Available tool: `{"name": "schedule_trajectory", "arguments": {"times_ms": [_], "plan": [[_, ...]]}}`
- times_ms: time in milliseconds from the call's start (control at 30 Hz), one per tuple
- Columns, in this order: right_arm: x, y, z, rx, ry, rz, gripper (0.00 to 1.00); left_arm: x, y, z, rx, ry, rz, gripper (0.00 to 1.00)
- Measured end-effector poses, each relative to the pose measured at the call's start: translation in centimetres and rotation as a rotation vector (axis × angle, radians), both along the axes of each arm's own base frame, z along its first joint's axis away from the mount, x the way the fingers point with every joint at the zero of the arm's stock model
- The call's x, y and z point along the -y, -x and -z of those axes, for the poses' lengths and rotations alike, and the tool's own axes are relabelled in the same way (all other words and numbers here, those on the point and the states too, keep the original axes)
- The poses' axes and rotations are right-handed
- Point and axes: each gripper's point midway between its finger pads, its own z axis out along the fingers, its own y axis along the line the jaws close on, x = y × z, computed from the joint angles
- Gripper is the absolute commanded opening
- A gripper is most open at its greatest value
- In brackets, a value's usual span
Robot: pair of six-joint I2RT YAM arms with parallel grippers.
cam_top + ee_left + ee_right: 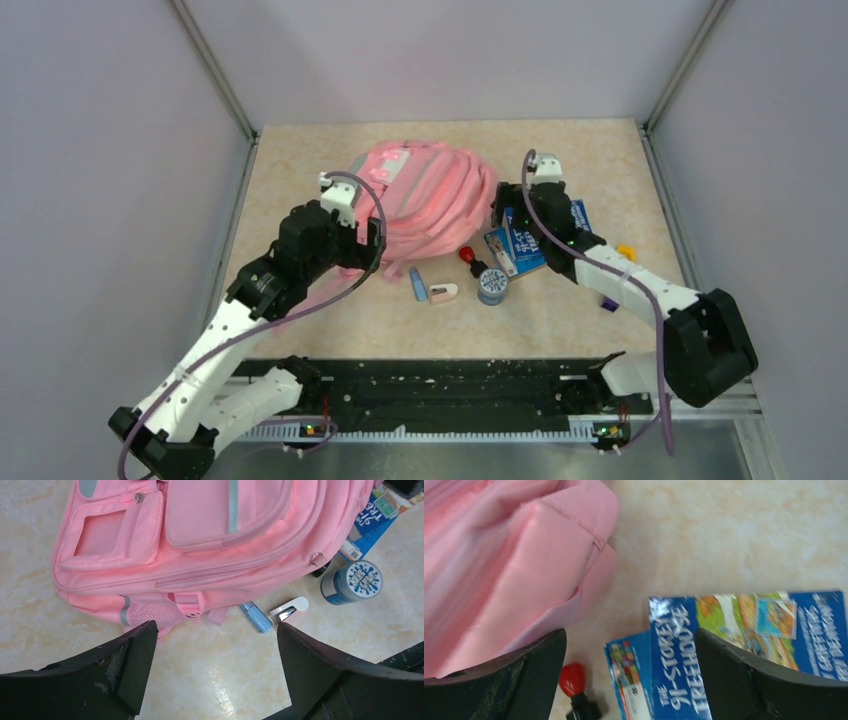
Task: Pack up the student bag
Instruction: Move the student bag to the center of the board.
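The student bag [430, 190] is a big soft pink backpack lying flat at mid-table, its front pockets up [200, 540]. My left gripper [215, 630] hovers open over bare table just below the bag's mesh strap; in the top view it [372, 242] sits at the bag's left near edge. My right gripper [630, 635] is open too, above the gap between the bag's fabric [499, 565] and a blue book [744, 630]. From above, the right gripper [503, 208] is at the bag's right side. Neither holds anything.
In front of the bag lie a blue pen [256, 617], a small white stapler-like item [290, 607], a round blue tin [352, 581], a red-topped black piece [572, 677] and a smaller blue box [631, 675]. A yellow bit [626, 252] and a purple bit [608, 304] lie by the right arm.
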Motion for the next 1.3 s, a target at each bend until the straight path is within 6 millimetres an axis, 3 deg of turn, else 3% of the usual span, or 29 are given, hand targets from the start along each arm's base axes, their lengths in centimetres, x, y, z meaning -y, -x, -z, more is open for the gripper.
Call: {"name": "schedule_trajectory", "arguments": {"times_ms": [100,233,400,633,733,867,1000,1100,1300], "plan": [[2.7,2.0,1.0,-0.068,0.036,0.069,0.98,0.3,-0.7,1.8,-0.043,-0.037,-0.003,0.94],[5.6,4.6,0.9,-0.101,0.059,0.136,0.98,0.1,-0.3,4.9,-0.121,-0.022,-0.053,0.94],[6.9,8.3,1.4,-0.114,0.042,0.111,0.98,-0.5,1.0,9.0,-0.164,0.082,-0.138,0.93],[3.2,11.7,2.9,-0.167,-0.123,-0.101,0.97,-0.7,2.4,14.6,-0.251,0.198,-0.226,0.88],[1.6,12.3,3.7,-0.208,-0.195,-0.159,0.97,-0.3,3.0,16.5,-0.264,0.255,-0.224,0.84],[-0.3,12.5,4.3,-0.243,-0.271,-0.207,0.97,-0.2,3.5,19.1,-0.258,0.326,-0.235,0.73],[-1.5,12.7,4.3,-0.252,-0.306,-0.237,0.96,-0.4,3.4,21.1,-0.226,0.376,-0.254,0.7],[-1.9,12.6,4.0,-0.245,-0.32,-0.247,0.96,-0.7,3.0,21.6,-0.197,0.385,-0.271,0.66],[-2.1,12.4,3.8,-0.234,-0.324,-0.25,0.96,-0.9,1.1,20.0,-0.099,0.413,-0.304,0.63]]}}
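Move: The student bag, still tilted, has its middle about 16 cm ahead of the left hand, 10 to its right and 16 lower; from the right hand it is some 15 cm left, 2 ahead and 8 below. On the board 25 cm under the left hand, the blue case lies 4 ahead and 8 right, the stapler 2 ahead and 13 right. From the right hand the jar is 11 back, 2 left and 14 down, the red-handled tool 5 back, 5 left, the books 1 ahead, 9 right, both some 16 lower. The left hand drops about 20 cm to low over the board in front of the bag's near edge, drawing back a little and then easing forward again, while it rolls left side down, tips down, turns some 15 degrees counter-clockwise and partly closes its empty fingers. The right hand, wide open, pulls back about 12 cm and sinks slightly, swinging out to the right from the bag and then back left to stop close above the jar by the bag's right near corner, left side rolled up and fingers tipped down. ##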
